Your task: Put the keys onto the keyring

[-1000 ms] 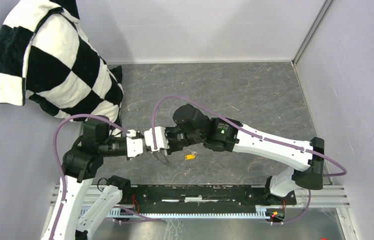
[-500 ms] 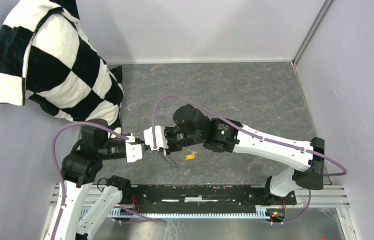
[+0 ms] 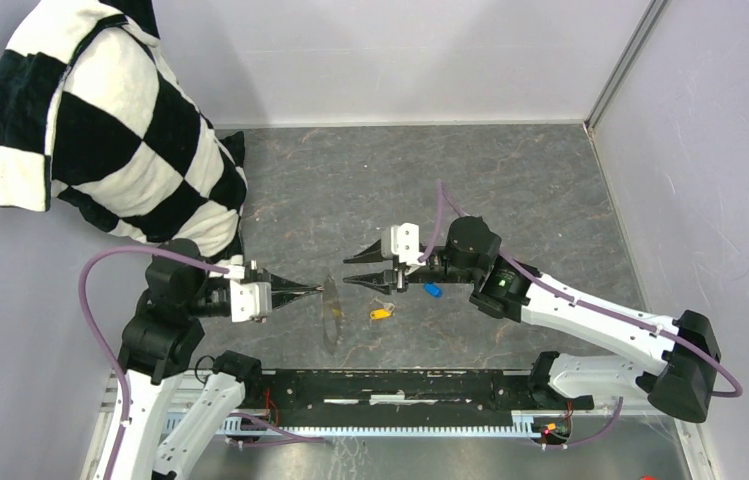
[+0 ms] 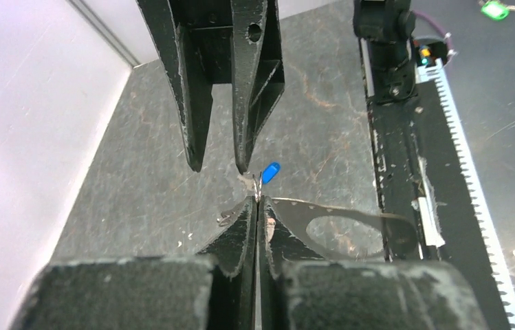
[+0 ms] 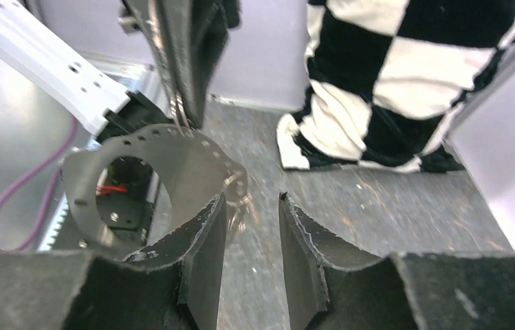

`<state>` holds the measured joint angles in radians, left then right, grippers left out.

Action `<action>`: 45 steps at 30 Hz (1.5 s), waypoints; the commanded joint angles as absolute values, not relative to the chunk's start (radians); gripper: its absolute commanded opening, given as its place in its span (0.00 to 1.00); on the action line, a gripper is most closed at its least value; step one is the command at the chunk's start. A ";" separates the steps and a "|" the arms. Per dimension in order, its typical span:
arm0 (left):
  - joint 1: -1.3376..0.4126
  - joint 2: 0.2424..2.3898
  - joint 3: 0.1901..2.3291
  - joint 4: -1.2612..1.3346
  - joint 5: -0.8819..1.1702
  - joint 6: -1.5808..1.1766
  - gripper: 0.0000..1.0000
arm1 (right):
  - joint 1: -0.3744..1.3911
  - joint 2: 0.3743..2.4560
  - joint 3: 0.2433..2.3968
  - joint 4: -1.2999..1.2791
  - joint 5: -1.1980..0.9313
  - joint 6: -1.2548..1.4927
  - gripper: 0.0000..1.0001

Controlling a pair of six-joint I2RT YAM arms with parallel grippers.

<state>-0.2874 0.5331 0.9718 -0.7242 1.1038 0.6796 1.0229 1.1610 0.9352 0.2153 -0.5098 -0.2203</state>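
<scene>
The keyring (image 3: 330,318) is a thin grey metal loop hanging edge-on above the table. My left gripper (image 3: 316,290) is shut on its upper rim; in the left wrist view the keyring (image 4: 296,213) spreads to the right of the closed left gripper (image 4: 258,201). My right gripper (image 3: 347,271) faces it from the right, open, with nothing between its fingers. The right wrist view shows the keyring (image 5: 192,168) just ahead and left of the open right gripper (image 5: 251,201). Both keys lie on the table: the yellow-headed key (image 3: 380,314) and the blue-headed key (image 3: 432,290).
A black-and-white checkered cloth (image 3: 100,130) hangs at the back left, against the wall. A black rail (image 3: 400,385) runs along the near table edge between the arm bases. Grey walls close the left, back and right sides.
My right gripper has opened and drawn back to the right, away from the left one. The left gripper shut and now holds the keyring alone. The blue key has come into view.
</scene>
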 commanded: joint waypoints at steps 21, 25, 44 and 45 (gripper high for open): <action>-0.287 0.564 0.983 -0.542 1.205 0.512 0.02 | 1.030 1.228 0.894 0.708 -0.719 0.101 0.41; -0.287 0.565 0.982 -0.543 1.220 0.516 0.02 | 1.034 1.243 0.902 0.716 -0.713 0.110 0.39; -0.287 0.565 0.970 -0.611 1.212 0.624 0.02 | 1.047 1.283 0.953 0.672 -0.719 0.119 0.01; -0.287 0.563 0.968 -0.611 1.207 0.624 0.02 | 1.048 1.284 0.959 0.646 -0.715 0.110 0.01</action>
<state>-0.2874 0.5667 0.9745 -0.6212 1.1885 0.5846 1.0405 1.2694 0.8894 0.6830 -0.7189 0.1284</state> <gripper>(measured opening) 0.032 0.028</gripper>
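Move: The keyring is pinched in the left fingertips, about 1 cm to the right of the left hand. It lies roughly 4 cm back, 3 cm left and 2 cm above the right hand. Below it hangs the metal plate, its middle some 3 cm farther back than the keyring and 4 cm lower. From the right hand, the yellow-tagged key lies on the table about 2 cm ahead, 6 cm right and 31 cm below. Back and up, then leftward, the right hand swings in to the keyring, some 4 cm back, 3.5 up and 2 left. Its wrist turns about 15 degrees counter-clockwise and its left side lifts nearly as much. Its fingers start part-open, narrow late, then shut and pinch the keyring facing the left fingertips. The left hand keeps its pinch and rises 2 cm early, then eases slightly down. ##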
